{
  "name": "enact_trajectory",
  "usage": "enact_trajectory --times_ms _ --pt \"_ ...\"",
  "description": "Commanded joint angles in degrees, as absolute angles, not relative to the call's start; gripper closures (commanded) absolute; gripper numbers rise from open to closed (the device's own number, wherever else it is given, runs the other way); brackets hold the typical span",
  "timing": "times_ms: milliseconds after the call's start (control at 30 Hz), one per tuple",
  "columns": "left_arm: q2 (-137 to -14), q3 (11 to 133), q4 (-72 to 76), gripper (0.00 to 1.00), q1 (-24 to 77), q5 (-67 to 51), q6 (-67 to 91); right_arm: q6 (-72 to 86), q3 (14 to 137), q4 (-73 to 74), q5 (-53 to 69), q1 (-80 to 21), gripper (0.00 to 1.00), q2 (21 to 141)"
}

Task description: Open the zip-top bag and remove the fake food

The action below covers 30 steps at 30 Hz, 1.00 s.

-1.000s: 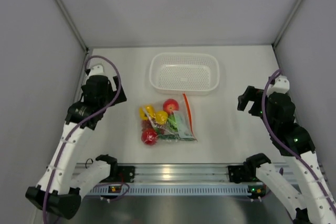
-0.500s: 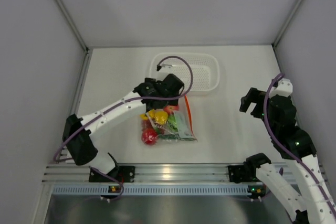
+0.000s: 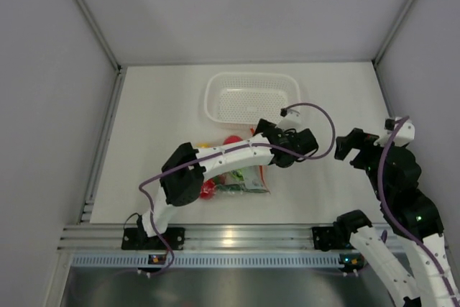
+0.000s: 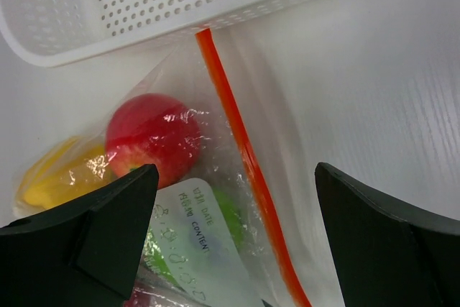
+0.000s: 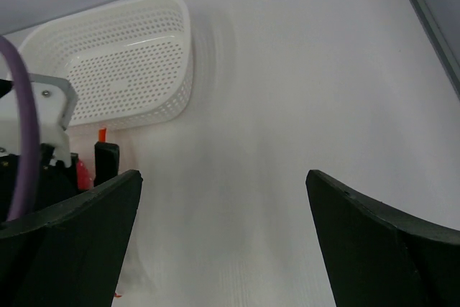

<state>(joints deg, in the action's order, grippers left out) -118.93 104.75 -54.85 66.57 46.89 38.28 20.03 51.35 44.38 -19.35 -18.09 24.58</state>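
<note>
The zip-top bag (image 3: 244, 177) lies flat in the middle of the table, its orange-red zip strip (image 4: 241, 145) running along its right edge. Through the clear plastic I see the fake food: a red apple (image 4: 154, 138), a yellow piece (image 4: 65, 177) and something green (image 4: 231, 215) beside a white label. My left gripper (image 4: 236, 170) hovers open just above the strip, its arm stretched across the bag (image 3: 215, 159), which partly hides it from above. My right gripper (image 3: 348, 147) stands open over bare table to the right, with nothing between its fingers (image 5: 86, 213).
A white perforated basket (image 3: 251, 98) stands empty just behind the bag, its near rim (image 4: 180, 26) almost touching the strip's top end. Grey walls close in the table on three sides. A metal rail runs along the front edge (image 3: 230, 239).
The left arm has swung from the far left across the table and now reaches over the bag to its zip edge. The right arm shifted slightly right. Both grippers stayed open.
</note>
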Motion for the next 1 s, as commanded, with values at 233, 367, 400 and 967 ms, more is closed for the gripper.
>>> enact_trajectory --times_ms 233,367,400,967 --pt "-130.5 113.1 -62.3 0.12 67.0 55.7 38.8 19.1 49.6 42.5 -14.5 -17.5 0.01 20.0" --pt "-132.2 111.5 -62.0 0.20 66.4 56.1 39.8 19.2 48.7 42.1 -13.4 -17.5 0.01 19.3" --pt "-132.5 111.2 -62.0 0.21 66.3 56.2 39.9 19.2 48.6 42.0 -13.3 -17.5 0.01 19.2" --pt "-133.8 107.6 -61.8 0.72 64.2 53.7 42.4 19.2 48.5 41.9 -13.0 -17.5 0.01 18.8"
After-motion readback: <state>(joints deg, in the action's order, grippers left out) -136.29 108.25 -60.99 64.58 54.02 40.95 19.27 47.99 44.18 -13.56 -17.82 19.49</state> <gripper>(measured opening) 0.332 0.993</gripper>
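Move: The far half of the bag's red zip strip lies about 12 cm below the left hand, some 2 cm ahead and 3 cm to its left. The upper tomato is roughly 8 cm left of that spot, the yellow pepper about 12 cm left and 3 cm back of it, and the white basket's middle about 17 cm beyond. From the right hand the strip is some 24 cm left, 6 cm ahead and 25 cm below. Left hand sinks about 10 cm onto the red zip strip, edging left, left side rolling up, fingers closing around it. ##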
